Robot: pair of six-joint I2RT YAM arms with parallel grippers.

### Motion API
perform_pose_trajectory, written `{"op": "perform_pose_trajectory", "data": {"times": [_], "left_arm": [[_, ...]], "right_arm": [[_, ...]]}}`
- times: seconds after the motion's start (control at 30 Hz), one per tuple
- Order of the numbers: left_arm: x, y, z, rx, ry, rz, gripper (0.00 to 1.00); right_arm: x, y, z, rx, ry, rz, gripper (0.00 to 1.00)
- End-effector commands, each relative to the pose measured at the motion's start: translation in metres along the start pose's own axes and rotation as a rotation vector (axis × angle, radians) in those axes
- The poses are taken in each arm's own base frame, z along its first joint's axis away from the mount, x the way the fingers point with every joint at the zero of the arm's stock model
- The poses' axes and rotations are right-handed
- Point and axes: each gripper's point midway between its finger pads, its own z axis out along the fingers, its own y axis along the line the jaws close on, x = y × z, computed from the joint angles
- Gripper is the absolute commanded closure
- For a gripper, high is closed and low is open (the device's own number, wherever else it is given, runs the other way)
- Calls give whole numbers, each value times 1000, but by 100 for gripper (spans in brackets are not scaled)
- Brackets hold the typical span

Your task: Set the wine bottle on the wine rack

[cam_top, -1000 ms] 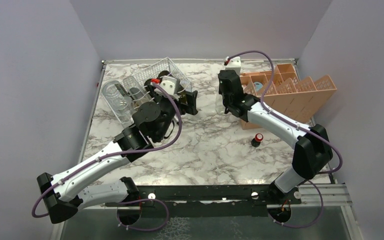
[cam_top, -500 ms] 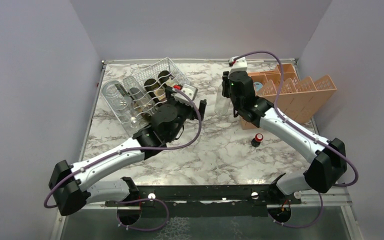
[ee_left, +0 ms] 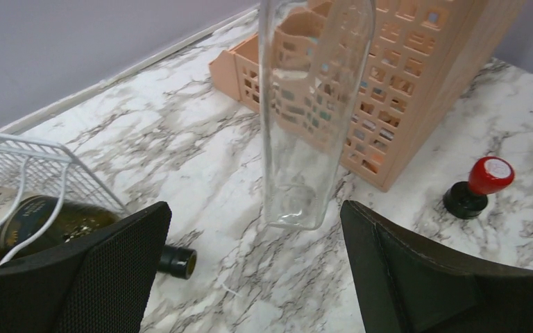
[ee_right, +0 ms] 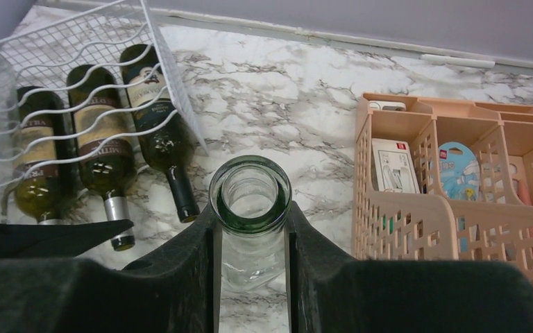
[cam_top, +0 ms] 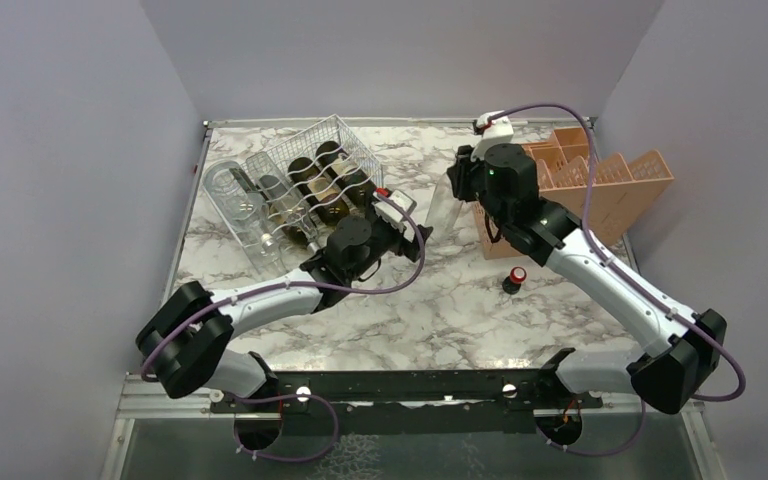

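An empty clear glass wine bottle (cam_top: pixel 442 207) hangs between the rack and the crate. My right gripper (ee_right: pixel 252 232) is shut on its neck, just under the green-tinted mouth (ee_right: pixel 250 193). In the left wrist view the wine bottle (ee_left: pixel 312 118) rises ahead of my left gripper (ee_left: pixel 253 277), which is open with nothing between its fingers and stops short of the base. The base is clear of the table. The white wire wine rack (cam_top: pixel 305 150) sits at the back left, with my left gripper (cam_top: pixel 415 230) to its right.
Three dark bottles (ee_right: pixel 97 132) lie in the rack's cradles, necks poking out, with clear bottles (cam_top: pixel 235 200) at its left end. An orange divided crate (cam_top: pixel 610 190) stands right of the held bottle. A red-topped black stopper (cam_top: pixel 513 279) stands on the marble.
My left arm has swung away from the rack to the right, toward the clear bottle, still open. My right wrist has shifted slightly right while keeping its hold on the neck.
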Motion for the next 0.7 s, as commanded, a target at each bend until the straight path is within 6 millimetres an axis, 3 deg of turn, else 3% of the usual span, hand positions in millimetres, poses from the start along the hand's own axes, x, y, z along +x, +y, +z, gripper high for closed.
{"op": "perform_pose_trajectory", "data": {"times": [0.0, 0.23, 0.47, 0.67], "left_arm": [[-22, -28, 4, 157, -176, -81, 1], [-6, -34, 20, 174, -186, -109, 1], [-26, -24, 19, 121, -377, -112, 1], [-26, -30, 31, 108, -397, 14, 5]], "right_arm": [[-58, 11, -30, -100, -146, 90, 99], [-67, 18, -42, -161, -164, 113, 99], [-75, 26, -57, -232, -181, 108, 99], [-83, 27, -70, -258, -191, 111, 99]]}}
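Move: The upright clear wine bottle's body lies about 8 cm right and 3 cm ahead of the empty left gripper, at about its height. The nearest racked bottle is some 15 cm left, 19 cm ahead and 14 cm lower; the red-capped bottle about 30 cm right, 4 cm back and 17 cm lower. From the right hand, on the bottle's neck, the left gripper is roughly 9 cm left, 6 cm back and 9 cm lower; the wine rack about 44 cm left, 12 cm ahead, 22 cm lower. Still gripping the neck, the right hand lifts the bottle about 4 cm and draws it back nearly as far, then slightly left, turning some 10 degrees counter-clockwise. The wide-open left hand slides about 4 cm right to bring its fingers around the body, dipping a couple of centimetres and rising again while its left side rolls down and its fingertips tilt up; contact isn't certain. ##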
